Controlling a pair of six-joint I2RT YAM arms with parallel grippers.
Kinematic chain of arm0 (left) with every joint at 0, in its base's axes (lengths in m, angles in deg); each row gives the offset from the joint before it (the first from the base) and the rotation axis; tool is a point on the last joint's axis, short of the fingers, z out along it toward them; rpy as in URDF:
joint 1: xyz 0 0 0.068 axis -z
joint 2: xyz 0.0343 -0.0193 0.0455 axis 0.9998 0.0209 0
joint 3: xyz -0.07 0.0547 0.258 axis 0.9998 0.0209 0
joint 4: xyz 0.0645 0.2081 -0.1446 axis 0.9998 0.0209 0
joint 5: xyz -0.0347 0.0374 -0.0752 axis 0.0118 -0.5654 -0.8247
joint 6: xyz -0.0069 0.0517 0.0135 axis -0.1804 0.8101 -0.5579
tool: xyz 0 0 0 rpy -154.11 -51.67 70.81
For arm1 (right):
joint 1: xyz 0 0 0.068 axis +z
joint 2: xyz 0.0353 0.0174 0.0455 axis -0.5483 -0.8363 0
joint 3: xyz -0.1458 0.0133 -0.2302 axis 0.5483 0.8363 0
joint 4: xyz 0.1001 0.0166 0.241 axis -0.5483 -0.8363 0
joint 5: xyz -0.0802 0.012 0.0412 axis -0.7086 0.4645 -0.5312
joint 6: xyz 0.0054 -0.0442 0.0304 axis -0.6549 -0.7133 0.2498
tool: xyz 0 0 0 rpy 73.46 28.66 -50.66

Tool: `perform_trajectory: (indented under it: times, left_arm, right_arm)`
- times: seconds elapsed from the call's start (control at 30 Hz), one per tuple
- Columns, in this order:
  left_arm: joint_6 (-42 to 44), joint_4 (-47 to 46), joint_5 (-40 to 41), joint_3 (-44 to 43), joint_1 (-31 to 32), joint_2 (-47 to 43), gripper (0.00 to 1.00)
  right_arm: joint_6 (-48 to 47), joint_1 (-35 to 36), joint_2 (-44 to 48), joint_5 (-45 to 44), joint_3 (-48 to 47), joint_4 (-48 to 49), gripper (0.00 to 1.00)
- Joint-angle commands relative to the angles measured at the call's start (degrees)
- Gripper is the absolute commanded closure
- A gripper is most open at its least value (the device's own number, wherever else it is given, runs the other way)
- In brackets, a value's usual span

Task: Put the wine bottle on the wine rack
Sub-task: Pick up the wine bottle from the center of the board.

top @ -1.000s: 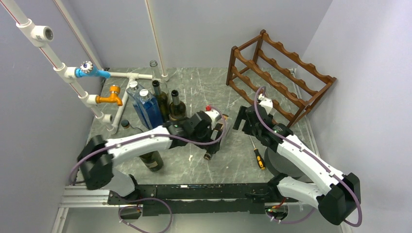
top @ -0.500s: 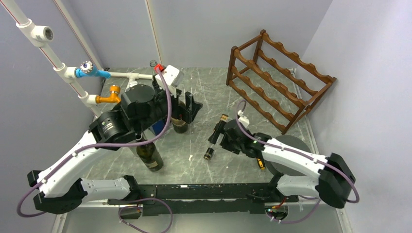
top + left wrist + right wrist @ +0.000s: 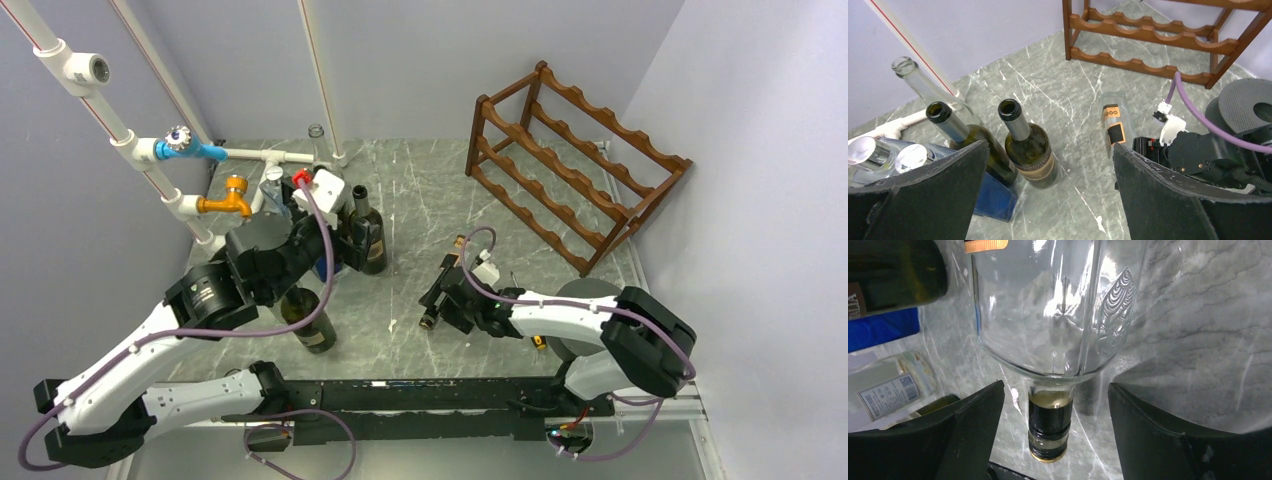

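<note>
The wine bottle (image 3: 458,248) is clear glass with an orange-and-black label and a dark gold-rimmed cap, and it lies on the marble table. In the right wrist view its neck (image 3: 1049,425) points toward the bottom of the picture. My right gripper (image 3: 444,296) (image 3: 1054,390) is down at the bottle, open, one finger on each side of the neck with gaps showing. Raised over the standing bottles, my left gripper (image 3: 338,250) (image 3: 1050,147) stands wide open and empty. The wine rack (image 3: 575,165) (image 3: 1148,35), dark reddish-brown with wavy rails, stands at the back right with no bottle on it.
Dark green bottles (image 3: 368,235) (image 3: 1028,150), a clear one (image 3: 923,85) and a blue one (image 3: 993,200) stand at the back left. A large dark bottle (image 3: 310,322) stands below my left arm. White pipes (image 3: 200,150) line the left wall. A grey disc (image 3: 585,295) lies at the right.
My left arm pulled away from the lying bottle, up and back to the left. My right arm swung down and left onto the bottle, and its jaws have narrowed slightly.
</note>
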State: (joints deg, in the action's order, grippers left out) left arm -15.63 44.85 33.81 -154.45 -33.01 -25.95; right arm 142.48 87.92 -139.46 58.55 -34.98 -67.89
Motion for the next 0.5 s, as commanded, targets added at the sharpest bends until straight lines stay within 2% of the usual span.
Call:
perform_trajectory:
  times: [0.0, 0.1, 0.2, 0.3, 0.33, 0.4, 0.43, 0.47]
  left_arm:
    - [2.04, -4.83, 2.07, 1.14, -0.24, -2.25, 0.01]
    - [2.19, -4.95, 2.03, 1.55, -0.24, -2.13, 0.01]
    - [2.11, -4.43, 2.40, 1.53, -0.22, -1.53, 0.00]
    - [2.10, -3.87, 2.94, 1.31, -0.24, -1.02, 0.01]
    - [2.17, -3.87, 3.09, 1.33, -0.24, -0.97, 0.01]
    - [2.19, -4.05, 3.30, 1.51, -0.24, -1.12, 0.00]
    - [2.24, -4.23, 3.36, 1.75, -0.24, -1.22, 0.00]
    - [2.20, -4.37, 3.49, 1.86, -0.24, -1.31, 0.00]
  right_arm:
    - [3.52, 0.60, -2.47, -2.77, -1.46, 4.48, 0.23]
    - [4.14, 0.61, -4.75, -2.70, -2.23, 4.54, 0.26]
    - [5.50, 0.61, -6.35, -4.36, -3.78, 1.93, 0.36]
    - [6.47, 0.61, -6.93, -5.88, -4.41, 0.85, 0.40]
    - [6.78, 0.61, -6.87, -6.29, -4.26, 0.65, 0.46]
    - [6.48, 0.61, -6.77, -7.11, -3.76, 1.32, 0.64]
    - [5.76, 0.61, -6.60, -7.14, -3.48, 1.95, 0.68]
    - [4.94, 0.59, -6.47, -7.45, -3.66, 2.13, 0.78]
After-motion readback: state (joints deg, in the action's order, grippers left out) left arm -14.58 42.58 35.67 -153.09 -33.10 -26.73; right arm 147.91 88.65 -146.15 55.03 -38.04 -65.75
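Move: From the right hand, the neck of the clear wine bottle lying on the board is about 2 cm ahead, 1 cm left and 1 cm below; the bottle's middle is some 8 cm ahead and 3 cm right. A dark upright bottle stands about 10 cm ahead and 12 cm left; the screwdriver lies level with the hand, 19 cm right. From the left hand, the clear bottle's middle is roughly 6 cm ahead, 17 cm right and 35 cm below. Ease the right gripper forward about 1.5 cm and some 1 cm to the left, sinking about 1 cm, so the neck sits between the pads close under the shoulder. Yaw the hand about 5 degrees clockwise on the way and keep closing the already narrowing fingers, faster at the end, until both pads pinch the dark neck. ##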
